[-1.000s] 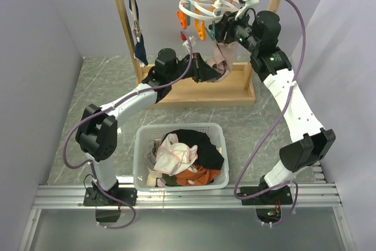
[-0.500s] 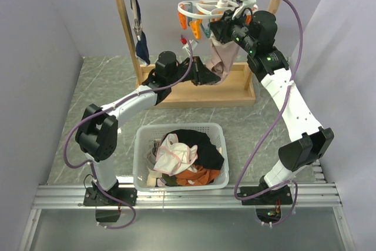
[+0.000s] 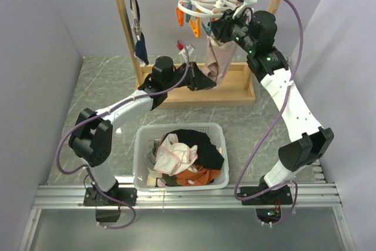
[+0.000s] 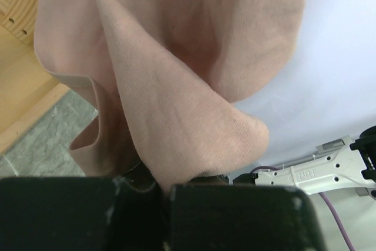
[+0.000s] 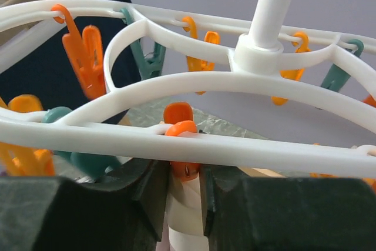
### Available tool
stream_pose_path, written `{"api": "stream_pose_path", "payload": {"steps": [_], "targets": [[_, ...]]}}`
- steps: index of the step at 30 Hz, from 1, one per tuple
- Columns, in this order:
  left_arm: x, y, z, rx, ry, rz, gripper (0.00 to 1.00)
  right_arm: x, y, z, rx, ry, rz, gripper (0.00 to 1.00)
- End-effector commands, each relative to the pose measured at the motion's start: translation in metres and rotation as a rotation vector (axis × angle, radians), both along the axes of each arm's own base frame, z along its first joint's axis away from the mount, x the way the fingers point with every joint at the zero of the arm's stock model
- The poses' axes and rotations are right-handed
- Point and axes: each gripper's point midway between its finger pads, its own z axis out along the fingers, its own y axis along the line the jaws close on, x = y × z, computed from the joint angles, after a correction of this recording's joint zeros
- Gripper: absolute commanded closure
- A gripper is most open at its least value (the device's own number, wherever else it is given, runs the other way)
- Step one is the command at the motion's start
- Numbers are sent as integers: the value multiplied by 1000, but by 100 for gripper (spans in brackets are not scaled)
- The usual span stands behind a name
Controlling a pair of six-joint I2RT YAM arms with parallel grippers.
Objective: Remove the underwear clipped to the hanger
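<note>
The white ring hanger [image 3: 202, 7] [image 5: 176, 83] hangs by its hook from the wooden rail. One pale pink-beige underwear [image 3: 218, 57] [image 4: 176, 86] dangles from an orange peg [image 5: 187, 167] on its near rim. My right gripper [image 3: 218, 32] [image 5: 187, 186] is up at the ring, shut on that peg, with pale cloth showing just below the jaws. My left gripper [image 3: 202, 79] [image 4: 164, 189] is lower and to the left, shut on the underwear's bottom fold. More underwear, one black [image 3: 194, 142] and one whitish with pink edging [image 3: 176, 152], lies in the basket.
A white basket [image 3: 140, 145] of clothes stands near the front between the arms. The wooden rack [image 3: 200, 95] carries a navy garment [image 3: 141, 48] on a clip hanger at its left end. Orange and teal pegs [image 5: 85, 51] dangle round the ring. Walls close in on both sides.
My right gripper has closed on the orange peg. The ring has tilted, its left pegs swinging upward. The left gripper has drawn slightly left, and the underwear hangs straighter.
</note>
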Motion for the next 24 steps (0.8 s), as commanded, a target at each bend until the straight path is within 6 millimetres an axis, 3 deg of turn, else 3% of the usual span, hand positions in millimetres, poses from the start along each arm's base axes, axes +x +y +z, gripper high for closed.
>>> {"api": "stream_pose_path", "payload": {"steps": [1,3,6,12,15,24], "targets": [[-9,6,24,-35,-64,-1,99,-7,-14,44,85,-96,-69,69],[-9,5,28,-44,-68,-3,99,-7,-14,43,92,-93,-78,58],[-8,4,35,-52,-79,-3,99,-8,-17,43,119,-103,-101,54],[-8,3,40,-57,-87,-7,99,-13,-17,44,163,-122,-120,49],[-7,3,40,-57,-87,-7,99,-19,-15,44,176,-144,-133,41],[-6,1,46,-67,-94,-17,99,-27,-5,44,128,-194,-226,36]]}}
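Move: Between the right hand's half-closed fingers sits the orange clip, practically at the hand point. The teal clip hangs about 5 cm to its left and the yellow clip about 9 cm left, both roughly level with it. The pink underwear hangs below, its middle some 10 cm down and 4 cm back. From the left hand, which already grips the underwear's lower end, the orange clip is about 17 cm up, 10 cm ahead and 2 cm right. Opening its fingers to well over half, the right hand lets go of the orange clip and turns some 10 degrees clockwise with its left side rising. It first edges under 1 cm right and forward, then eases back and left about 1.5 cm each and up 1 cm, staying around the clip. The left hand holds still, keeping its pinch on the underwear's lower end. ##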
